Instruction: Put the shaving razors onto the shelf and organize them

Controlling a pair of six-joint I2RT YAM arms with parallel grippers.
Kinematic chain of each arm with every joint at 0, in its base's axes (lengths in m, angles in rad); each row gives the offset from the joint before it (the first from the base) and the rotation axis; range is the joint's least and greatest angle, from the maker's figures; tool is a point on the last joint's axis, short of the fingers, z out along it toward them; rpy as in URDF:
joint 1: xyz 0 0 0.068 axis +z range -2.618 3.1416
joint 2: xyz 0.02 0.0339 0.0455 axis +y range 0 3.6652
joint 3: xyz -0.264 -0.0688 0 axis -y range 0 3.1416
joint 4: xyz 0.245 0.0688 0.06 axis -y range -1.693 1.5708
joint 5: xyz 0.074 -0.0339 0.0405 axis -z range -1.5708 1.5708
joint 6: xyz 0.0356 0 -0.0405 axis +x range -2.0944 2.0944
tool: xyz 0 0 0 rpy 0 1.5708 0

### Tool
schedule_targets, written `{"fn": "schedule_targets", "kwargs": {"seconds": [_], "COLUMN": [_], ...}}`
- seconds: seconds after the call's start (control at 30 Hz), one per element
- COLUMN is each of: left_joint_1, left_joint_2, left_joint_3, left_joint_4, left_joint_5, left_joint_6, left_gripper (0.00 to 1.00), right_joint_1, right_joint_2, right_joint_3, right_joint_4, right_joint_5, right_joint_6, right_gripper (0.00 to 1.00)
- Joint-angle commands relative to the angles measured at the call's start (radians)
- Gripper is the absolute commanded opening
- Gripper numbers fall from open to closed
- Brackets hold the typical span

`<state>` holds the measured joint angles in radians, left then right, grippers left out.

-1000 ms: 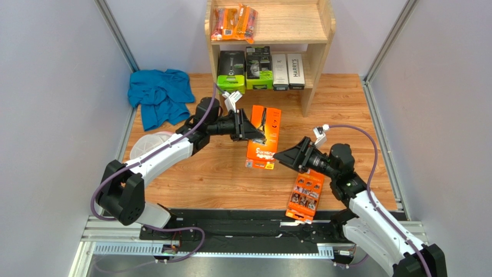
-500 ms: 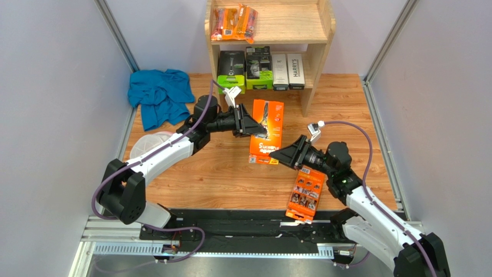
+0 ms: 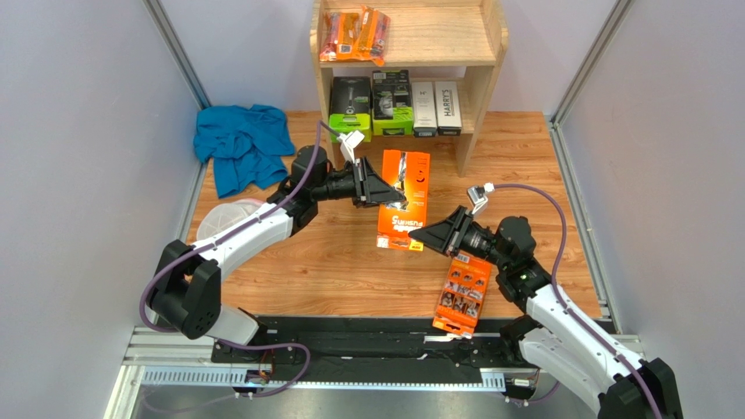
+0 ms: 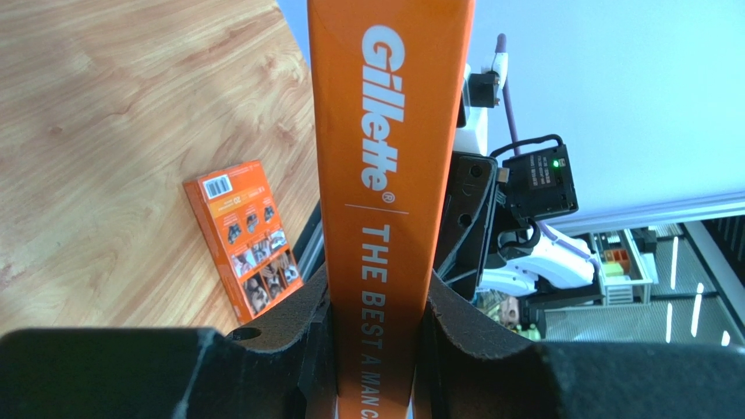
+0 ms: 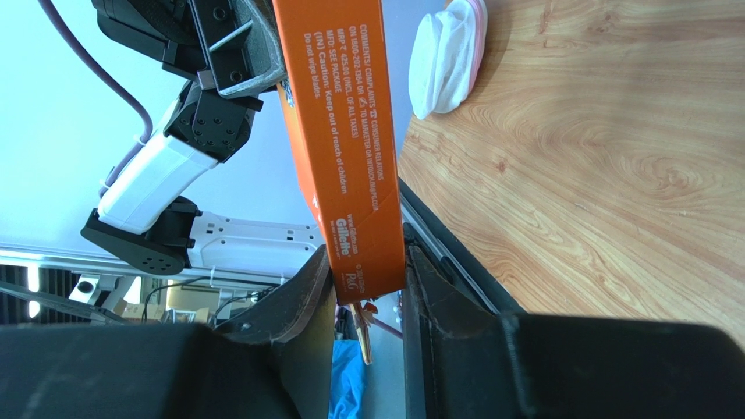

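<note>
A flat orange Gillette razor box (image 3: pixel 404 199) hangs above the table, gripped from both ends. My left gripper (image 3: pixel 382 192) is shut on its upper left edge, and its pads press both faces of the box (image 4: pixel 393 175). My right gripper (image 3: pixel 420 236) has closed on the lower right corner, where both fingers touch the box (image 5: pixel 345 131). A second flat orange box (image 3: pixel 463 294) lies on the table by the right arm. The wooden shelf (image 3: pixel 485 78) stands at the back; two orange blister packs (image 3: pixel 354 35) lie on its top tier and two white boxes (image 3: pixel 435 107) on its lower tier.
Two green-and-black packs (image 3: pixel 372 105) stand left of the white boxes on the lower tier. A blue cloth (image 3: pixel 245 144) lies at the back left. White mesh discs (image 3: pixel 223 223) sit under the left arm. Grey walls close in both sides.
My right gripper stayed at the box's lower corner and its jaws closed on it. The left gripper raised the box slightly and kept its grip.
</note>
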<state>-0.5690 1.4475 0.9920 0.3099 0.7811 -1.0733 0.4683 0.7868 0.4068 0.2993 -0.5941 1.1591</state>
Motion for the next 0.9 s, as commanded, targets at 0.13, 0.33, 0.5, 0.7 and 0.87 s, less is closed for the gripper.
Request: {"fn": "schedule_targets", "kwargs": {"seconds": [0.13, 0.33, 0.5, 0.7, 0.87], "left_joint_1": [-0.011, -0.009, -0.009, 0.046, 0.145], "left_joint_2": [-0.053, -0.116, -0.137, -0.171, -0.286], "left_joint_3": [0.0, 0.076, 0.174, 0.22, 0.12], "left_joint_4": [-0.182, -0.464, -0.67, -0.854, -0.841], "left_joint_5": [-0.032, -0.175, -0.318, -0.454, -0.408], "left_joint_6": [0.13, 0.32, 0.449, 0.524, 0.516], "left_gripper": [0.35, 0.55, 0.65, 0.72, 0.74], "right_joint_1": [0.004, 0.003, 0.004, 0.004, 0.004], "right_joint_2": [-0.046, -0.054, -0.08, -0.106, -0.071], "right_joint_3": [0.032, 0.046, 0.104, 0.228, 0.363], "right_joint_4": [-0.06, -0.094, -0.235, -0.426, -0.537], "right_joint_5": [0.065, 0.068, 0.088, 0.114, 0.111], "right_joint_6": [-0.052, -0.065, -0.11, -0.179, -0.225], "right_gripper": [0.0, 0.0, 0.0, 0.0, 0.0]}}
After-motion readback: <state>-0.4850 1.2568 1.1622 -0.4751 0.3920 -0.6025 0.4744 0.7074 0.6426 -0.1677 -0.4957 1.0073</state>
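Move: The razor box hangs between both grippers. Its middle lies about 2 cm to the right of the left gripper, level with it; from the right gripper, which has its near right corner, the middle is some 7 cm ahead and 3 cm left. The second razor box lies on the table roughly 12 cm right of the right gripper, 9 cm back and 20 cm below; the shelf stands about 30 cm ahead of that gripper and 2 cm left. Open the left gripper to let go of the razor box, sinking about 3 cm, then pull it away to the left by nearly 10 cm, rolling the hand some 30 degrees and swinging it counter-clockwise as it clears. Keep the right gripper pinched on the box's near corner: let it dip slightly, then lift it and ease it a little to the right. ##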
